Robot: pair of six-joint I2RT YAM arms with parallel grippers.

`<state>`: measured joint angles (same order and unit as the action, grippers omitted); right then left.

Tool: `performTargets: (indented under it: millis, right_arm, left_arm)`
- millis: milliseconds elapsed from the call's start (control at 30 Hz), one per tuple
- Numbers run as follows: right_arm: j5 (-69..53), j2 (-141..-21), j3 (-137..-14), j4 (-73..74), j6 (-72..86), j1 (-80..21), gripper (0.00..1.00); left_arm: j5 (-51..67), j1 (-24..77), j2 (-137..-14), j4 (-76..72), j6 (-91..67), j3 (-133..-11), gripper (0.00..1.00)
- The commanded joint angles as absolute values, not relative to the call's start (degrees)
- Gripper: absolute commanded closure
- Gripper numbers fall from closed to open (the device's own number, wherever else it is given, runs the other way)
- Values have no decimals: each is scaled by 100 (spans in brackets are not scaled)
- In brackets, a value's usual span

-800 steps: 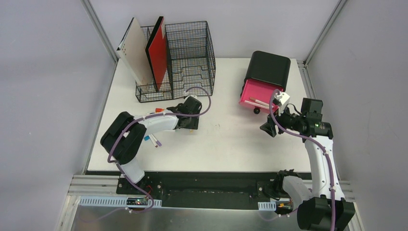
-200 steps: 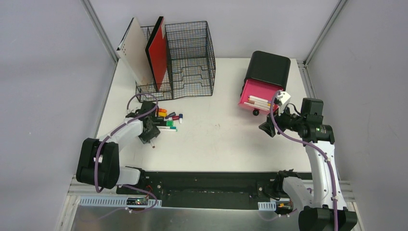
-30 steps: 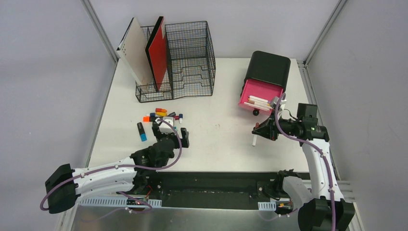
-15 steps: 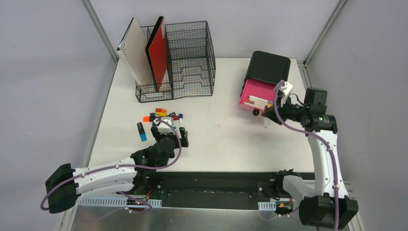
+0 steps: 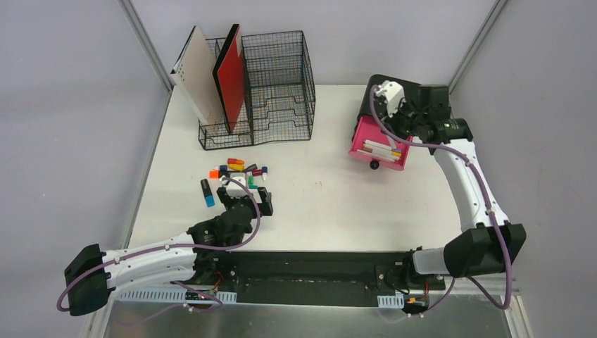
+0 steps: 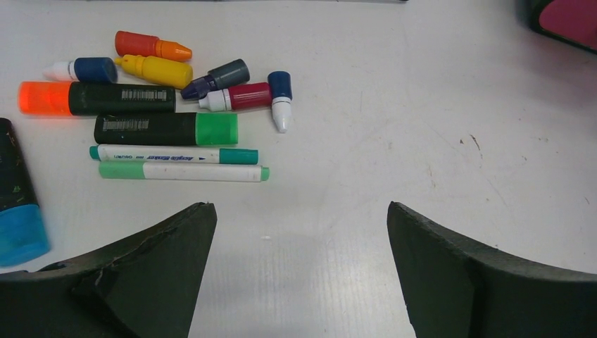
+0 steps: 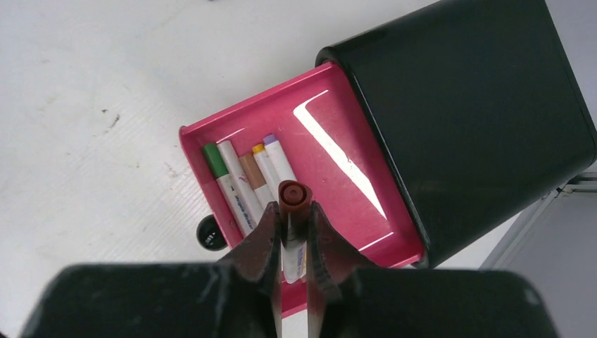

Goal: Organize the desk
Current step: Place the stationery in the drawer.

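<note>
The white desk (image 5: 331, 204) holds a cluster of loose markers (image 5: 236, 169) left of centre. My left gripper (image 5: 248, 197) hangs low just in front of them, open and empty. In the left wrist view the markers (image 6: 169, 127) lie ahead and to the left of the left gripper (image 6: 300, 205). My right gripper (image 5: 401, 125) is over the pulled-out pink drawer (image 5: 380, 137) of the black box (image 5: 394, 95). The right gripper (image 7: 293, 209) is shut on a brown-capped marker (image 7: 293, 193), held end-on above the pink drawer (image 7: 352, 176), where several pens (image 7: 246, 176) lie.
A black wire-mesh organizer (image 5: 274, 84) stands at the back left with a red board (image 5: 231, 77) and a beige board in its slots. One black marker with a blue cap (image 5: 207, 193) lies apart, left of the cluster. Aluminium posts frame the desk's back corners.
My right arm has lifted the marker from low beside the drawer's front up and back over the open drawer. The left arm has moved up and sideways.
</note>
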<state>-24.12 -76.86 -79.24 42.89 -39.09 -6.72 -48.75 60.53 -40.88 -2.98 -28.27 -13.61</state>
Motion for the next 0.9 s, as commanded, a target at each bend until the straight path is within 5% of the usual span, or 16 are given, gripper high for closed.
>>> performTargets:
  millis: [0, 333, 600, 867]
  right_arm:
    - [-1200, -8026, -8279, 4037, -4152, -1066, 100]
    - [-235, -8482, -8172, 3725, -4497, -1271, 82]
    - [-178, -8651, -8132, 3622, -4270, -1280, 48]
    - [-1115, -7981, -7942, 3869, -3496, -1217, 40]
  left_arm:
    - [-5014, 6021, -4051, -317, -2979, -1343, 6]
    - [-5026, 6026, -4110, -316, -2997, -1369, 6]
    - [-5031, 6024, -4153, -299, -3001, -1396, 6]
    - [-5022, 6024, -4184, -299, -2997, -1415, 4]
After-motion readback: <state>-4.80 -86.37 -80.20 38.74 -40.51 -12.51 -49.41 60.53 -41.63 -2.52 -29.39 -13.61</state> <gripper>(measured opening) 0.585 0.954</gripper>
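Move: My right hand holds the brown-capped marker over the open pink drawer. The bare floor behind the stored markers, where this one goes, is about 4 cm ahead, 3 cm left and 10 cm below. The stored markers lie some 1 cm ahead and 4 cm left of the hand at that depth, the knob 4 cm back and 6 cm left. The black cabinet sits about 17 cm ahead, 3 cm right. From my left hand, that floor lies roughly 16 cm ahead and 48 cm right. With my right hand I carry the brown-capped marker forward and down, about 4.5 cm each way, into the open drawer, edging a little right in the latter part. My wrist rolls some 15 degrees, its left side sinking; as the descent slows I spread my fingers to a bit over half open and let go of the marker behind the stored ones. ##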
